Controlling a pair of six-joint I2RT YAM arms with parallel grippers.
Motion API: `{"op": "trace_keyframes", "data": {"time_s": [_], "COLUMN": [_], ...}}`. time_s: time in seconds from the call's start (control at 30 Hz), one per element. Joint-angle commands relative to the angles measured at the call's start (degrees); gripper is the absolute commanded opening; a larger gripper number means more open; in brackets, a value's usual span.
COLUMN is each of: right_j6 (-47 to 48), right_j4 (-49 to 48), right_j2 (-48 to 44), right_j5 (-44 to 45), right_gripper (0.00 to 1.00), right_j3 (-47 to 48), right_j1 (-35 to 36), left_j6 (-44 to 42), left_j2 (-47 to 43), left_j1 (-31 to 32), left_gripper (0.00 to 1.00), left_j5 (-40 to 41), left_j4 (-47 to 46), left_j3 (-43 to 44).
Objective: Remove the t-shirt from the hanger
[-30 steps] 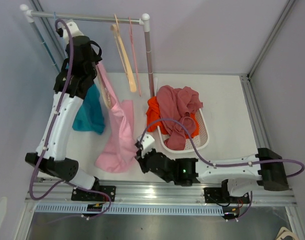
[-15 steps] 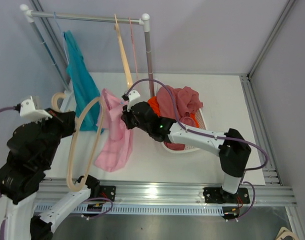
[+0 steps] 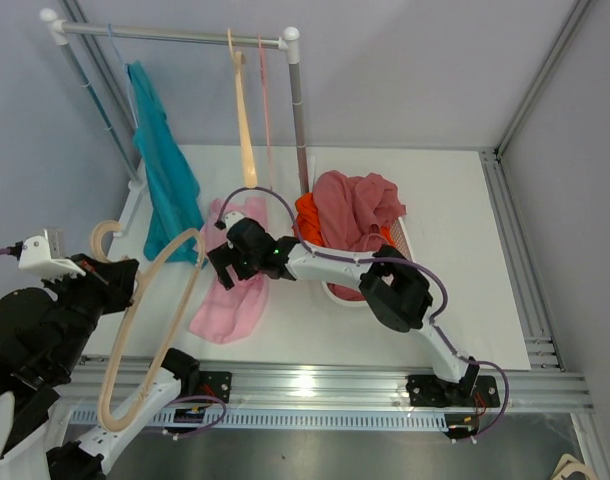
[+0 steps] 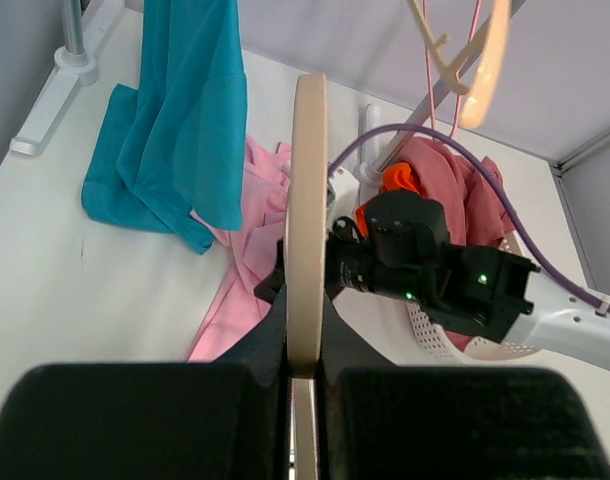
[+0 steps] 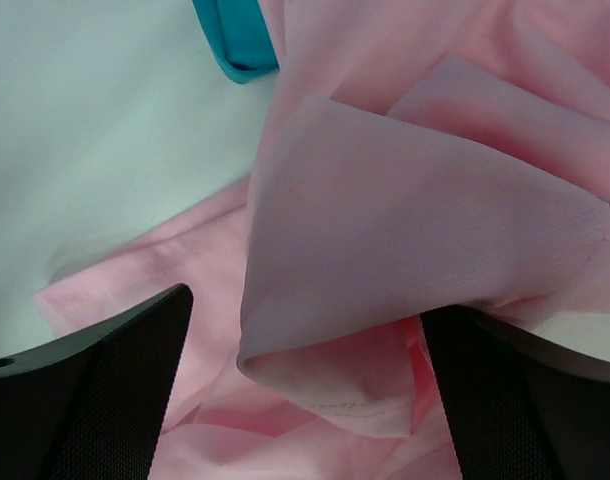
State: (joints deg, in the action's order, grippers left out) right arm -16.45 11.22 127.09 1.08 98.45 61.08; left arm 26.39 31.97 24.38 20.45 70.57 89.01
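The pink t-shirt (image 3: pixel 228 297) lies crumpled on the white table, off the hanger. The beige wooden hanger (image 3: pixel 185 236) is bare and is held up at the near left by my left gripper (image 3: pixel 118 284). In the left wrist view the fingers are shut on the hanger (image 4: pixel 307 200), which shows edge-on, with the gripper (image 4: pixel 305 335) well above the shirt (image 4: pixel 255 240). My right gripper (image 3: pixel 230 262) sits low over the shirt's upper part. In the right wrist view this gripper (image 5: pixel 305 312) has its fingers wide apart, with a raised fold of the pink shirt (image 5: pixel 405 220) between them.
A teal garment (image 3: pixel 165 175) hangs from the rack rail (image 3: pixel 175 36), its hem beside the pink shirt. A beige hanger (image 3: pixel 243 110) and a pink hanger (image 3: pixel 266 100) also hang there. A white basket (image 3: pixel 405 262) with red and orange clothes stands right of the rack post (image 3: pixel 299 120).
My left arm has drawn the hanger down toward the near left, clear of the shirt. My right gripper has moved left and down with the pink shirt, which now rests flatter on the table.
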Motion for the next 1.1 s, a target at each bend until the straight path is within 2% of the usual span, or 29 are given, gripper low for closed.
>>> {"op": "trace_keyframes", "data": {"time_s": [0.0, 0.13, 0.3, 0.33, 0.37, 0.4, 0.43, 0.53, 0.6, 0.67, 0.73, 0.83, 0.9, 1.0, 1.07], "right_j6": [0.01, 0.98, 0.37, 0.19, -0.42, -1.12, -2.00, -3.32, -4.38, -4.82, -5.70, -6.58, -6.58, -5.01, -2.46], "right_j4": [8.08, 10.66, 11.89, 11.80, 11.46, 10.84, 9.79, 8.12, 8.46, 12.74, 17.84, 30.04, 33.76, 40.88, 45.87], "right_j2": [4.38, 9.31, 9.06, 8.62, 7.31, 6.34, 3.72, -2.35, -10.25, -16.14, -25.45, -38.99, -46.79, -50.26, -50.10], "right_j5": [-1.17, 2.69, 8.23, 9.10, 9.37, 9.73, 9.99, 9.21, 8.06, 7.27, 7.36, 9.19, 11.03, 16.02, 19.73], "right_gripper": [1.00, 0.99, 0.99, 0.92, 0.36, 0.11, 0.00, 0.00, 0.00, 0.00, 0.00, 0.00, 0.00, 0.00, 0.00], "right_j3": [10.16, 10.89, 5.45, 2.47, 0.70, -1.32, -5.95, -17.10, -22.14, -26.80, -27.53, -22.81, -18.23, -6.29, -0.22], "right_j1": [0.27, 0.88, 2.81, 2.99, 3.52, 3.78, 4.74, 7.03, 9.92, 12.12, 14.33, 13.46, 11.79, 7.40, 3.19], "left_j6": [-1.61, -1.87, -2.92, -3.27, -3.54, -3.89, -4.85, -6.70, -7.93, -9.16, -10.21, -11.10, -12.15, -13.29, -13.21], "left_j2": [0.11, 0.64, 1.69, 2.39, 2.75, 3.01, 3.62, 5.99, 7.40, 10.38, 12.23, 17.49, 19.79, 23.57, 24.89], "left_j1": [0.40, 0.40, 0.40, 0.40, 0.40, 0.40, 0.40, 0.40, 0.40, 0.40, 0.40, 0.40, 0.23, -1.09, -4.15], "left_gripper": [0.01, 0.01, 0.01, 0.01, 0.01, 0.01, 0.01, 0.01, 0.01, 0.01, 0.01, 0.01, 0.01, 0.01, 0.01], "left_j5": [-1.64, -1.38, -0.67, -0.67, -0.67, -0.58, -0.32, 0.03, 0.90, 1.61, 2.14, 1.88, 2.57, 2.58, -0.56], "left_j4": [-1.57, -3.06, -5.96, -7.18, -8.07, -9.03, -11.04, -13.52, -16.42, -18.26, -20.02, -25.45, -28.09, -33.02, -38.38], "left_j3": [-0.68, -1.03, -2.61, -2.62, -2.79, -3.23, -3.06, -2.18, -0.95, 1.32, 2.21, 4.50, 5.64, 5.38, 4.94]}}
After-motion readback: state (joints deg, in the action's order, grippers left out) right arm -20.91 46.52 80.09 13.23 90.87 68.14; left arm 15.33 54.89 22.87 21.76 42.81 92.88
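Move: From the open right hand, the pink t-shirt's middle lies about 2 cm back, 2 cm right and 5 cm below; the teal t-shirt hangs 10 cm ahead, 8 cm left and 15 cm above, and the basket sits 4 cm ahead, 33 cm right, 2 cm below. The left hand holds a hanger; the rack bar is some 35 cm ahead, 6 cm right, 8 cm up, the teal t-shirt 25 cm straight ahead, 20 cm below. Right hand sinks, pinches the pink t-shirt, sweeps it back-right, then lifts nearly 30 cm; left advances the hanger. ##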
